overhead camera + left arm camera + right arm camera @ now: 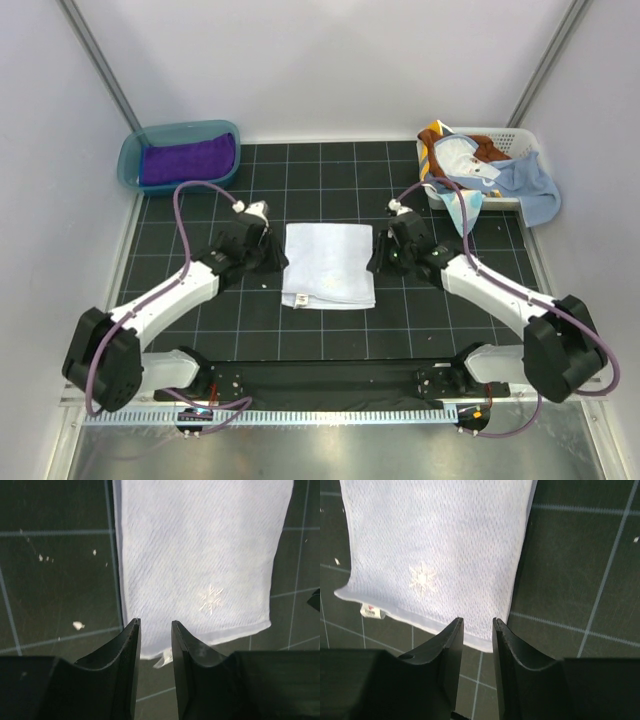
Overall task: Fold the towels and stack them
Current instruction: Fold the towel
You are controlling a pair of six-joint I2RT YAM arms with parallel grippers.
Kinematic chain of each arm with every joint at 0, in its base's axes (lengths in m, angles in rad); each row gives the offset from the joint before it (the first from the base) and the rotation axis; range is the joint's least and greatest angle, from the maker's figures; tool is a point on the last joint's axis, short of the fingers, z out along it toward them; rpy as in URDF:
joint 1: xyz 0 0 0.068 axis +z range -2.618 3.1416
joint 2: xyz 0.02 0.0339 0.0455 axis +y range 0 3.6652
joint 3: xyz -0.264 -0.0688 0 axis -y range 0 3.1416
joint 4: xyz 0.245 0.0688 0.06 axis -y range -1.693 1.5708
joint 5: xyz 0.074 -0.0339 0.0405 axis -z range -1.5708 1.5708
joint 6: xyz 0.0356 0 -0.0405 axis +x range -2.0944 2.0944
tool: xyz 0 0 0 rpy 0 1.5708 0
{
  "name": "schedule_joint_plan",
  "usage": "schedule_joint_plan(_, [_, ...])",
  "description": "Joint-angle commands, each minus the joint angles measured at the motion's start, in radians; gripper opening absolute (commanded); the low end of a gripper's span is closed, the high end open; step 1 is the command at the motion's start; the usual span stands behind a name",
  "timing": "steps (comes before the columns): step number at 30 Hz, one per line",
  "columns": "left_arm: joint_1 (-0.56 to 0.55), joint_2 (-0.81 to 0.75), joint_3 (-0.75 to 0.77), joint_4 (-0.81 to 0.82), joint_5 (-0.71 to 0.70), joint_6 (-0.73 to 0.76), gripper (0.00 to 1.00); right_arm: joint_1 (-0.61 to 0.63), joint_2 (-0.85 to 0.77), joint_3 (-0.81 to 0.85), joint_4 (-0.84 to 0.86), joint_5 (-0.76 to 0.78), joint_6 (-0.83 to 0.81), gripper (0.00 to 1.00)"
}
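Observation:
A white towel [328, 265] lies folded flat in the middle of the black grid mat, with a small snowflake mark [210, 600] and a tag at one corner [371, 611]. My left gripper [276, 257] hovers at its left edge, jaws apart with nothing between them [156, 624]. At the towel's right edge my right gripper [379, 257] is also open and empty [477, 621]. The same white towel fills the left wrist view [200, 555] and the right wrist view [435, 545]. A purple towel [188, 158] lies in the teal tub. Light blue [530, 185] and orange-brown [487, 150] towels spill from the white basket.
The teal tub [130, 165] stands at the back left corner and the white basket [520, 140] at the back right. Small white crumbs [78, 625] dot the mat left of the towel. White walls close in the mat on three sides.

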Motion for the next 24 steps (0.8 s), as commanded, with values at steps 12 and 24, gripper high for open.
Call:
schedule_joint_plan(12, [0.112,0.491,0.456,0.006,0.109,0.114,0.30,-0.153,0.444,0.422,0.023,0.065,-0.020,0.35])
schedule_joint_plan(24, [0.155,0.758,0.608,-0.016,0.102,0.165,0.30,-0.176,0.676,0.559,0.015,0.087,-0.053,0.38])
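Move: Lying ahead of the left hand is the white towel's far-left corner, about 17 cm out, 1 cm to the right and 8 cm below; the towel's middle is some 7 cm ahead and 10 cm right, and the towel's tag 2 cm back and 5 cm right. From the right hand, the far-right corner is roughly 17 cm ahead, 1 cm right and 7 cm below, with the towel's middle 7 cm ahead and 10 cm left. Sweeping forward together over the folded towel's two sides, both hands go from its near edge to its far corners, some 15 cm. They rise a little at first, then sink to end about 5 or 6 cm lower than they began, the left tipping further down, the right turning some 10 degrees clockwise. Fingers stay partly open; contact with the cloth can't be made out. ##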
